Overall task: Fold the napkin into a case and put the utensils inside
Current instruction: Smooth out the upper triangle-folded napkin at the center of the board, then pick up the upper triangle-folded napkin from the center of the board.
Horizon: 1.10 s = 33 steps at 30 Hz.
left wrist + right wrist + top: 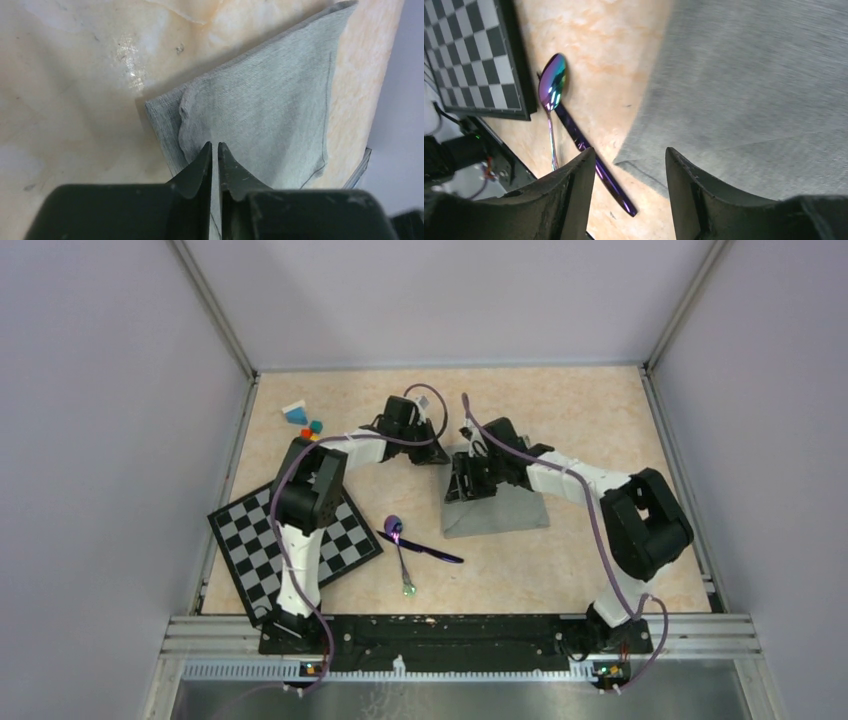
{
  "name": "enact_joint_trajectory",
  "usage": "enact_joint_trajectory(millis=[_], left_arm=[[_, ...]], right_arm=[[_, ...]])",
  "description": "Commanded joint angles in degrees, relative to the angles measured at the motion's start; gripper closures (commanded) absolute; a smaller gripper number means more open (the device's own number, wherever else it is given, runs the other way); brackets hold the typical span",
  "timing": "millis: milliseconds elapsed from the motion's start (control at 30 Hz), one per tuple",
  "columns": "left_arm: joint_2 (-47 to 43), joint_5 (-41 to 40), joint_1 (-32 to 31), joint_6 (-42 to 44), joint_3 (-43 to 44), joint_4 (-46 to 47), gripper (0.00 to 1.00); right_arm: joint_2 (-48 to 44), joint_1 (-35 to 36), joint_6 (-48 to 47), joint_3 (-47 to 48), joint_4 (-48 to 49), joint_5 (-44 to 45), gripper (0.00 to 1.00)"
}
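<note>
The grey-green napkin (505, 512) lies partly folded on the table, right of centre. My left gripper (432, 452) is at its far left corner. In the left wrist view the left gripper (213, 146) is shut to a thin slit with the napkin (270, 100) running up between its jaws. My right gripper (466, 485) hovers over the cloth's left edge. In the right wrist view the right gripper (630, 152) is open and empty above a corner of the napkin (764, 90). The spoon (393, 527) (552, 80) and the dark stick (430, 550) (589, 150) lie crossed left of the cloth.
A black-and-white checkered board (260, 540) (474, 55) lies at the left, under the left arm. Small coloured blocks (303, 420) sit at the far left. Grey walls enclose the table on three sides, and the arms' base rail runs along the near edge.
</note>
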Motion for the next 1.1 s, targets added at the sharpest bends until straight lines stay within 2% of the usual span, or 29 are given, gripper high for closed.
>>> enact_joint_trajectory(millis=[0, 133, 267, 433, 567, 700, 867, 1000, 1067], left_arm=[[-8.63, 2.43, 1.75, 0.07, 1.37, -1.70, 0.85], [-14.74, 2.92, 4.34, -0.64, -0.27, -4.03, 0.73], [-22.84, 2.90, 7.59, -2.11, -7.02, -3.83, 0.64], [-32.57, 4.31, 11.76, -2.33, -15.66, -3.36, 0.61], [-37.49, 6.42, 14.32, -0.53, -19.83, -4.92, 0.60], [-41.71, 6.02, 15.75, 1.63, -23.21, -6.44, 0.60], [-43.98, 5.92, 17.15, 3.50, -26.13, -7.42, 0.60], [-44.26, 7.60, 18.92, 4.13, -27.69, -7.27, 0.60], [-44.53, 8.39, 19.59, 4.38, -28.11, -7.26, 0.60]], right_arm=[[-5.34, 7.96, -4.02, 3.16, -6.79, 13.90, 0.45], [-5.24, 14.98, -2.94, 4.96, -9.84, 23.81, 0.45], [-1.88, 20.66, -1.33, 9.33, -14.85, 35.47, 0.47], [4.13, 23.87, 0.15, 16.04, -20.90, 41.05, 0.64], [6.35, 24.60, 1.63, 18.34, -22.43, 41.32, 0.72], [7.81, 25.11, 2.30, 19.66, -23.89, 41.88, 0.65], [10.36, 25.31, 2.67, 21.39, -25.13, 41.49, 0.64], [11.77, 25.31, 3.21, 21.46, -25.16, 42.20, 0.76], [12.47, 25.32, 3.41, 21.59, -25.36, 42.42, 0.78]])
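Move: The napkin's near-left corner lies about 6 cm back, 4 cm left and 5 cm below the right hand; the napkin's middle is some 4 cm ahead and 5 cm to its right. The knife's middle is about 8 cm back and 9 cm left of that hand, the spoon's 10 cm back and 13 cm left. From the left hand the near-left corner is some 15 cm straight back, 2 cm lower. Right hand swings back-left about 5 cm to the near-left corner, rolling, narrowing, sinking; left lifts off leftward, opening. ##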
